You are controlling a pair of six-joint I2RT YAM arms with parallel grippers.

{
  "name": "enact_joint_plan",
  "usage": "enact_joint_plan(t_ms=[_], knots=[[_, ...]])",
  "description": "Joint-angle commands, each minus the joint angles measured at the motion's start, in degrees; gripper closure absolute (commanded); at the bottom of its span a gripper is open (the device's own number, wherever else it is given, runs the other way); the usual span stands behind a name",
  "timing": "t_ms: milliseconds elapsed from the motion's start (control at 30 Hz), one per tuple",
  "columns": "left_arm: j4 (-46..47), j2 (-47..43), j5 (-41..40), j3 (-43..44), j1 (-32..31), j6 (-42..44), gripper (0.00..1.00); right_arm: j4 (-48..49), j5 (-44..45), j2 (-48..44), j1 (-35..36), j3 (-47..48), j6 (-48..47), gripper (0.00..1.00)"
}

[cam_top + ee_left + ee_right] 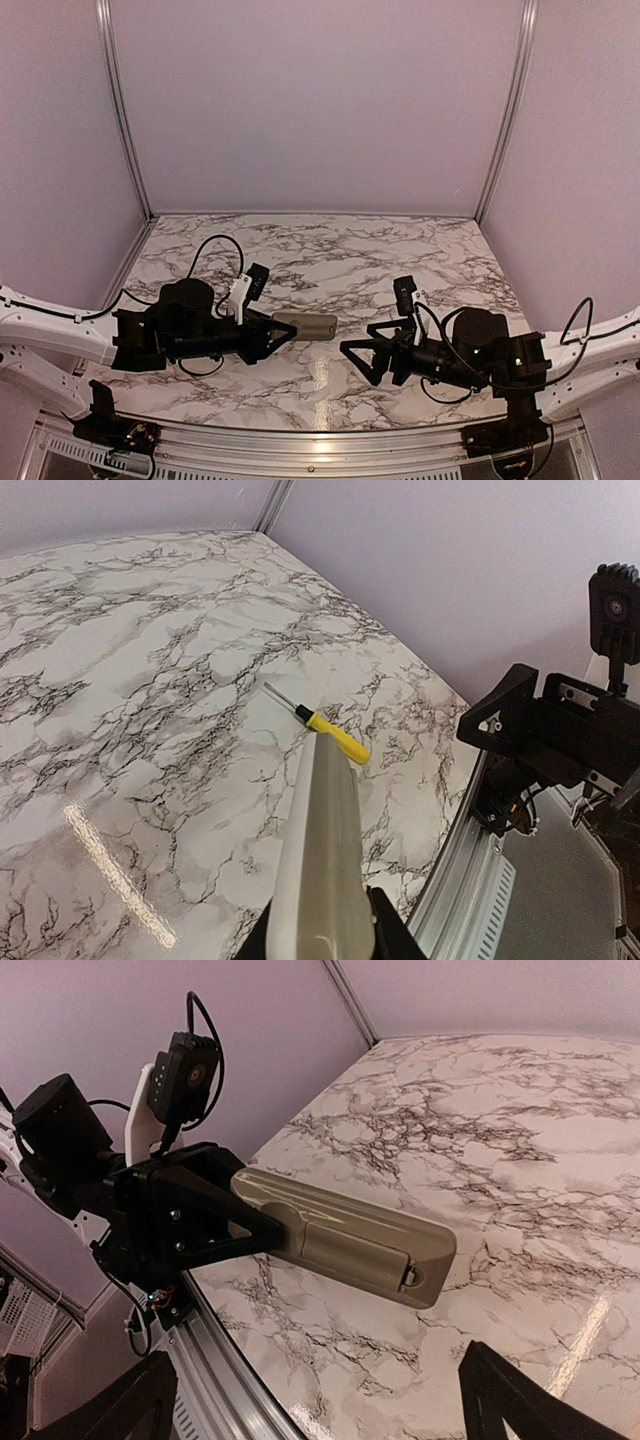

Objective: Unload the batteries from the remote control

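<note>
My left gripper (272, 335) is shut on one end of the remote control (307, 325) and holds it on edge above the table, pointing right. In the left wrist view the remote (322, 850) rises from between the jaws, white front to the left. The right wrist view shows its grey-beige back (340, 1232) with the battery cover (355, 1250) closed, so the batteries are hidden. My right gripper (358, 358) is open and empty, a short way right of the remote's free end, with its fingers (520, 1400) low in its own view.
A yellow-handled screwdriver (335, 734) lies on the marble table (340, 250) beyond the remote, toward the right arm (560, 735). A metal rail (225, 1380) runs along the near table edge. Lilac walls enclose the back and sides.
</note>
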Motion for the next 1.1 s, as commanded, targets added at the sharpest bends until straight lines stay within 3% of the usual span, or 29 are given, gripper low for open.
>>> enact_joint_plan(t_ms=[0, 267, 667, 1067], knots=[[-2.1, 0.2, -0.7, 2.6, -0.1, 1.6, 1.0, 5.3, -1.8, -0.7, -0.3, -1.0, 1.1, 0.04], [-6.9, -2.0, -2.0, 5.2, -0.1, 3.7, 1.0, 8.5, -2.9, 3.7, -0.3, 1.9, 0.8, 0.04], [-6.5, -4.5, -1.0, 4.1, -0.1, 3.4, 1.0, 9.3, -0.7, 12.9, -0.4, 7.7, 2.0, 0.05], [-5.2, -5.0, 1.4, 3.6, -0.1, 3.0, 1.0, 11.4, -0.6, 15.6, -2.0, 8.6, 2.3, 0.06]])
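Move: The left hand already grips the remote control by one end, its middle some 4 cm to that hand's right and about level with it. From the open right hand the remote's middle lies about 8 cm left, 3 cm ahead and slightly lower, battery cover in view. The screwdriver lies on the table some 14 cm right of the right hand, 10 cm farther out and 18 cm below. Right hand, open, reaches about 5 cm left towards the remote's free end while the left raises it 2.5 cm. ##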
